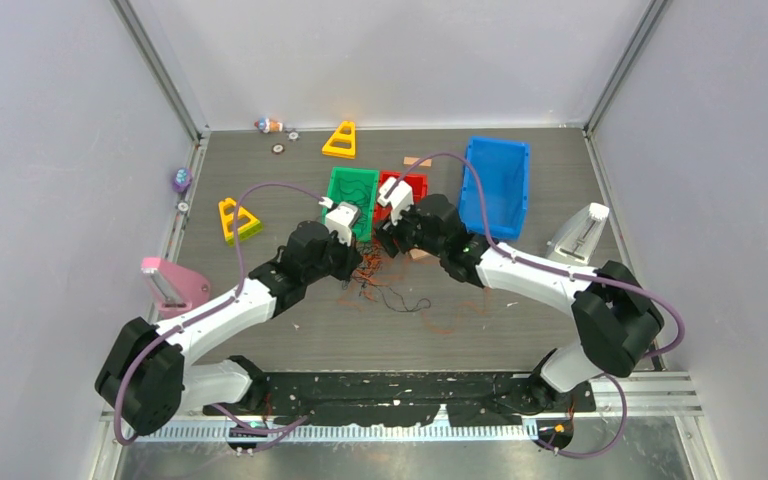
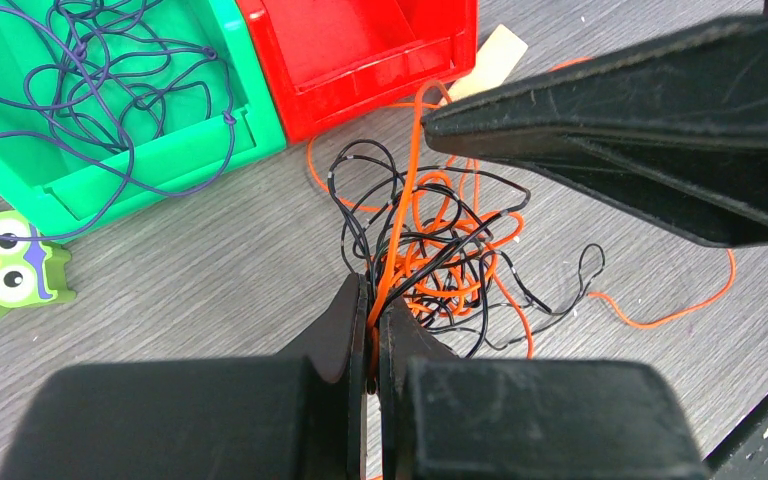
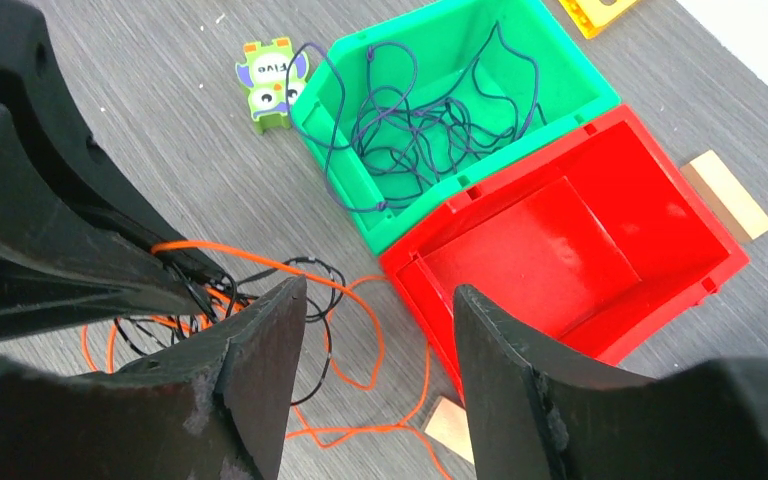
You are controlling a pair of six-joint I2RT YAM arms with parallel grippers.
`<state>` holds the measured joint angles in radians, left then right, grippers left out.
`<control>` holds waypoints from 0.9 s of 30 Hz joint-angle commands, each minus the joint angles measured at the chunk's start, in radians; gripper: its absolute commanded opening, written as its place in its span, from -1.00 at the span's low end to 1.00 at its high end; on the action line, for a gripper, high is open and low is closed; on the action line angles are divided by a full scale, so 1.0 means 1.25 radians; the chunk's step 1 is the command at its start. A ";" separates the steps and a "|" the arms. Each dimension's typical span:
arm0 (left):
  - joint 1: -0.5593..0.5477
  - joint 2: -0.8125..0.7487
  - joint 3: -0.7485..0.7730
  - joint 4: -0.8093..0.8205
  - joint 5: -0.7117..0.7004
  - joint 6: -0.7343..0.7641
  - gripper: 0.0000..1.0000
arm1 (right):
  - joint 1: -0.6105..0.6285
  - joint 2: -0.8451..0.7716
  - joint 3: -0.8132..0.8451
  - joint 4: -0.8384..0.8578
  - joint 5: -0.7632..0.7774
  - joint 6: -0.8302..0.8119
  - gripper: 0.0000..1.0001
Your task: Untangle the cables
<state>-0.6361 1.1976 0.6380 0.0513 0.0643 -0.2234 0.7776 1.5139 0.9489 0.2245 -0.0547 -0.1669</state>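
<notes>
The cables [image 1: 380,285] are a loose tangle of thin orange and black strands on the grey table, in front of the bins. My left gripper [image 2: 373,290] is shut on orange and black strands at the near edge of the clump [image 2: 440,240]. Its place in the top view is [image 1: 358,264]. My right gripper [image 3: 380,300] is open, hovering over a loose orange loop [image 3: 370,330] beside the red bin, with nothing between its fingers. One right finger [image 2: 610,130] hangs over the clump in the left wrist view. The right gripper [image 1: 392,245] sits close to the left one.
A green bin [image 1: 352,174] [image 3: 400,220] holds a purple cable. Next to it stand a red bin [image 3: 550,250] and a blue bin [image 1: 497,185]. An owl toy [image 3: 272,80], wooden blocks [image 3: 728,195] and yellow triangles [image 1: 341,140] lie around.
</notes>
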 commanded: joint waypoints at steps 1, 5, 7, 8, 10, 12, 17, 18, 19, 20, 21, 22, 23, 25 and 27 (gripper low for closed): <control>-0.005 -0.006 0.030 0.019 0.000 0.013 -1.00 | 0.005 -0.036 -0.018 0.051 0.012 -0.022 0.21; -0.006 -0.004 0.031 0.021 0.005 0.013 -1.00 | 0.005 -0.012 -0.010 0.063 -0.010 -0.018 0.21; -0.009 -0.001 0.031 0.023 0.006 0.013 -1.00 | 0.011 0.010 0.011 0.059 -0.021 -0.018 0.21; -0.009 -0.001 0.032 0.022 0.007 0.014 -1.00 | 0.013 0.018 0.026 0.058 -0.020 -0.021 0.21; -0.011 0.001 0.032 0.023 0.007 0.015 -1.00 | 0.018 0.036 0.042 0.062 -0.016 -0.023 0.20; -0.012 0.001 0.032 0.021 0.000 0.015 -1.00 | 0.021 0.049 0.057 0.062 -0.020 -0.025 0.14; -0.012 -0.002 0.032 0.020 -0.012 0.016 -1.00 | 0.025 0.051 0.054 0.080 -0.033 -0.023 -0.34; -0.012 -0.003 0.031 0.021 -0.017 0.015 -1.00 | 0.025 0.041 0.049 0.094 -0.035 -0.017 -0.48; -0.013 -0.004 0.029 0.021 -0.023 0.014 -1.00 | 0.025 0.035 0.036 0.104 -0.035 -0.013 -0.72; -0.012 -0.008 0.026 0.023 -0.029 0.013 -0.98 | 0.025 0.020 0.028 0.130 -0.034 0.001 -0.81; -0.011 -0.010 0.024 0.026 -0.037 0.010 -0.90 | 0.025 0.013 0.012 0.141 -0.029 0.010 -0.87; -0.011 -0.014 0.019 0.030 -0.042 0.007 -0.76 | 0.025 -0.004 0.005 0.159 -0.026 0.026 -0.88; -0.012 -0.019 0.013 0.035 -0.044 0.006 -0.59 | 0.025 -0.012 -0.007 0.165 -0.019 0.034 -0.89; -0.011 -0.033 0.000 0.049 -0.045 0.002 -0.28 | 0.026 -0.040 -0.019 0.173 -0.013 0.063 -0.89; -0.012 -0.050 -0.013 0.064 -0.065 0.000 -0.17 | 0.025 -0.068 -0.030 0.174 -0.006 0.088 -0.89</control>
<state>-0.6479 1.1904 0.6369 0.0563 0.0277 -0.2253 0.8040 1.5337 0.9298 0.3408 -0.0818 -0.1341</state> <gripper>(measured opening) 0.355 0.062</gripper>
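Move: My right hand, fingers spread, goes for the orange strand that rises from my left fingertips, about 2 cm to its left and 1 cm below. From my left hand that spot is some 5 cm ahead, 4 cm right and 4 cm up. The black and orange tangle sits about 3 cm back, 3 cm left and 12 cm below my right hand; the red bin's middle is roughly 10 cm ahead, 4 cm right and 14 cm below it. I dip my right hand about 1 cm and slide it some 3 cm left onto the orange strand, then shut its fingers, pinching the strand near the tips, and start lifting it by about 2 cm. My left hand stays in place with the strands gripped until the right has closed, then opens about a third of its range and lets go. ##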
